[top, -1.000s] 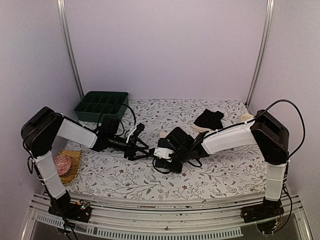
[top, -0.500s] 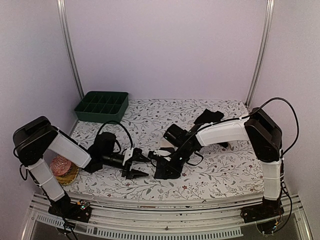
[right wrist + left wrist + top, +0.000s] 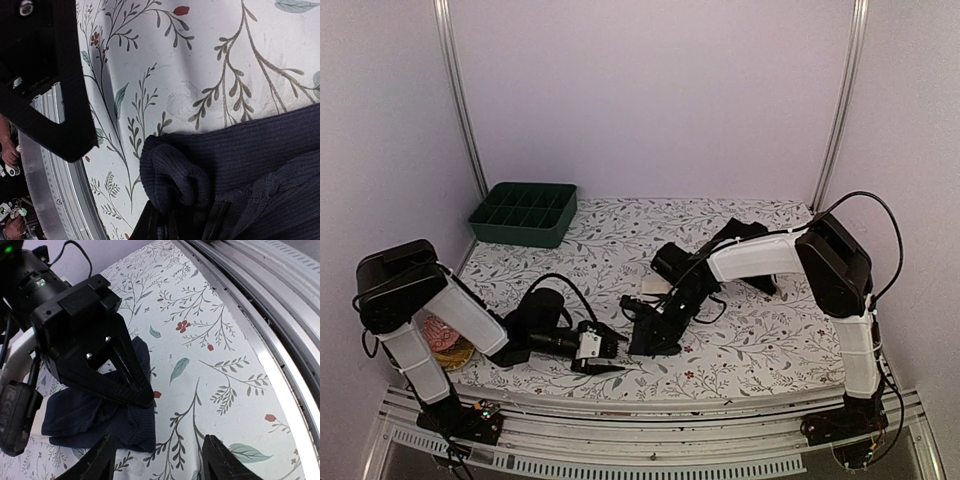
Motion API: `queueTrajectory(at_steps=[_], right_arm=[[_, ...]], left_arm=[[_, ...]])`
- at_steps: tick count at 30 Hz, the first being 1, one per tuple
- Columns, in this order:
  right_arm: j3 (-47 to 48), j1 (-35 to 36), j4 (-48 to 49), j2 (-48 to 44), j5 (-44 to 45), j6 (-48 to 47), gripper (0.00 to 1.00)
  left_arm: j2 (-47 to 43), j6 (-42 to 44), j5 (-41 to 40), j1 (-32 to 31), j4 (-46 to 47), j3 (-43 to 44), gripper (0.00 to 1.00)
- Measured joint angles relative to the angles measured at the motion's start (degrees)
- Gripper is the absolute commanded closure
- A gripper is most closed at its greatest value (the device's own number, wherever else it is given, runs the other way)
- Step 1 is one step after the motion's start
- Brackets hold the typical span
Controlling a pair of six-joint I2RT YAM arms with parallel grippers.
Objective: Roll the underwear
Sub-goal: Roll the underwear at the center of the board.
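A dark navy ribbed underwear (image 3: 95, 417) lies bunched on the floral cloth near the front edge. My right gripper (image 3: 180, 222) is shut on its folded edge (image 3: 197, 170), with the cloth curled over just ahead of the fingers. In the left wrist view the right gripper (image 3: 107, 367) points down onto the garment. My left gripper (image 3: 160, 460) hovers low just left of it, open, with only bare cloth between its fingers. From above, the left gripper (image 3: 605, 350) and the right gripper (image 3: 650, 335) nearly meet. More black underwear (image 3: 732, 232) lies at the back right, partly hidden by the right arm.
A dark green compartment tray (image 3: 523, 213) stands at the back left. A pink knitted ball (image 3: 438, 333) rests in a small basket at the left edge beside the left arm. The metal rail of the table's front edge (image 3: 280, 315) runs close by the left gripper.
The left arm has swung from mid-table down toward the front edge, its jaws narrowing a little. The right gripper has drawn the navy underwear slightly nearer the front.
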Motion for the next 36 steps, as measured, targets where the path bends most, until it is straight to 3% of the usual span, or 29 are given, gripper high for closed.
queueTrajectory(at_steps=[12,23,29,34,36], right_arm=[[1.44,-0.39,-1.25,1.22,-1.36,-1.03,0.93],[1.46,-0.39,-1.33,1.27,-1.44,-1.49,0.94],[1.46,-0.44,-1.38,1.27,-1.44,-1.86,0.94],[1.46,-0.72,-1.42,1.27,-1.4,-2.12,0.94],[1.46,-0.74,-1.44,1.27,-1.36,-2.25,0.91]], left_arm=[[4.98,5.38,-12.55,-5.42,1.73,2.14,0.45],[9.05,8.11,-23.65,-8.2,5.6,4.72,0.65],[10.73,8.72,-25.7,-8.76,7.26,5.29,0.68],[11.98,9.11,-26.91,-9.14,7.82,5.84,0.99],[12.17,9.05,-27.28,-9.29,7.58,5.97,1.0]])
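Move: The left hand, open and just short of the underwear, has its near left corner about 4 cm ahead, 3 cm to the right and 4 cm below. The underwear's middle lies some 7 cm ahead of this hand and 7 cm to its right, with the pale waistband about 16 cm ahead and 7 cm right. From the right hand, already pinching the near edge, that corner is about 3 cm left, level with it and at nearly the same height. The left hand first sinks about 2 cm beside the underwear, then slides forward and to the right, ending roughly 5 cm across the table and 3 cm lower, its wrist rolling some 20 degrees while the fingers dip and swing slightly forward. Coming in beside the right gripper's fingertips, its fingers shut from well over half open to almost closed and pinch the near left corner of the folded edge, while the right hand stays in place and keeps its hold on that edge. ##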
